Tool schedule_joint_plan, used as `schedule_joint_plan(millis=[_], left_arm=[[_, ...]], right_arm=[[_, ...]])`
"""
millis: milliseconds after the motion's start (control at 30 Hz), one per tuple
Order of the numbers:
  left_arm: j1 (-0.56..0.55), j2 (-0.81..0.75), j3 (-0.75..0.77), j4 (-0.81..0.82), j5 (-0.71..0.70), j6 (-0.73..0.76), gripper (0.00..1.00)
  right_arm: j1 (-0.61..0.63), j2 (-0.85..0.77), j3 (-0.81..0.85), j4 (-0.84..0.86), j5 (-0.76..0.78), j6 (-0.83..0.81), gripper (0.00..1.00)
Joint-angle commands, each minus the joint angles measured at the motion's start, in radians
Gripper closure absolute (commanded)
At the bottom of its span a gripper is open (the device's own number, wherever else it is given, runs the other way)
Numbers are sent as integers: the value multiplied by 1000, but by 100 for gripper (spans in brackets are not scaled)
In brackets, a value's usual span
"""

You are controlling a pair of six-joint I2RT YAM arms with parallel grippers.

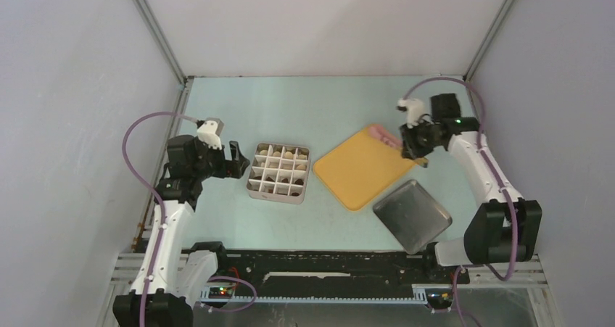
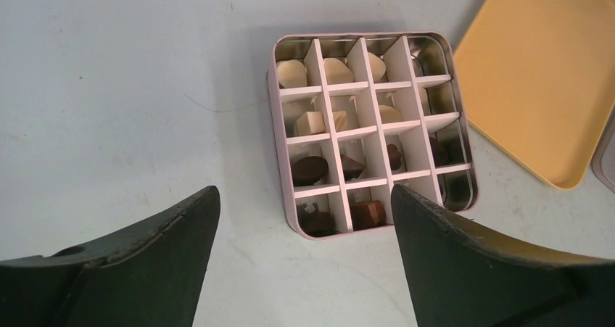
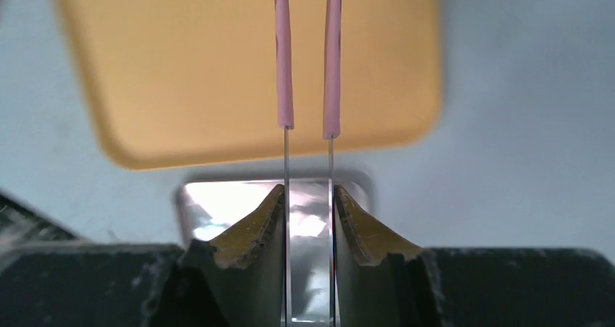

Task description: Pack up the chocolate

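Observation:
The chocolate (image 2: 309, 168) lies in a pink-rimmed box (image 2: 274, 124) split by white dividers. Cream pieces (image 2: 292, 72) fill the far cells and dark brown pieces the near ones; the same box (image 1: 279, 172) shows from above. My left gripper (image 2: 303, 189) hovers just off the box's near edge, open wide and empty, at the box's left side (image 1: 236, 160) in the top view. My right gripper (image 3: 308, 191) is shut on the metal shanks of the pink tongs (image 3: 283, 66), held above the tray's far corner (image 1: 406, 144). The tongs' tips are out of the wrist view.
A yellow tray (image 1: 366, 166) lies right of the box, tilted like a diamond. A shiny metal lid (image 1: 411, 216) rests at its near right corner and shows under the right fingers (image 3: 217, 204). White walls enclose the table.

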Motion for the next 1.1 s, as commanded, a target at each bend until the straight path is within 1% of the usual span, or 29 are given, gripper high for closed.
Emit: schedule_joint_plan(millis=[0,100,233,367,500,633,700,833,867,967,1067], left_arm=[[3,14,-24,69,28,-59,8],[-6,18,-30,76,35,-66,7],[-6,22,-36,80,37,-70,7],[-9,25,-45,92,40,-79,7],[-18,32,-40,94,37,-78,7],[-21,33,-40,90,34,-77,7],[-20,29,-46,93,30,-72,7],[-20,25,-56,108,6,-70,6],[-20,27,-57,109,-2,-72,7],[-20,36,-59,113,10,-84,7],[-20,46,-58,120,26,-92,7]], right_arm=[[-252,-8,-105,214,38,66,71],[-375,27,-134,246,53,64,71],[-459,73,-157,253,79,54,70],[-482,130,-161,231,106,47,68],[-492,202,-165,250,159,58,65],[-500,233,-166,241,153,56,63],[-507,220,-166,232,146,56,60],[-533,158,-167,217,119,71,34],[-541,134,-166,207,98,71,29],[-543,37,-190,187,38,60,29],[-496,-64,-200,103,-77,6,34]])
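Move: The tongs are already held by the right hand. The bare table spot they are taken to lies about 18 cm to that hand's right, level fore and aft, and some 13 cm below. The yellow tray's middle is around 9 cm left and 2 cm back, the grey tray's roughly 8 cm right and 17 cm back, both about 14 cm down. From the left hand, that spot is roughly 66 cm right, about level fore and aft, and 15 cm lower. The tongs are swung right, away from the yellow tray, some 18 cm by the right hand, turning about 35 degrees clockwise, then lowered for a total drop of about 12 cm to the bare table beyond the trays. The fingers then open and let go, and the hand rises some 4 cm clear of the tongs. ##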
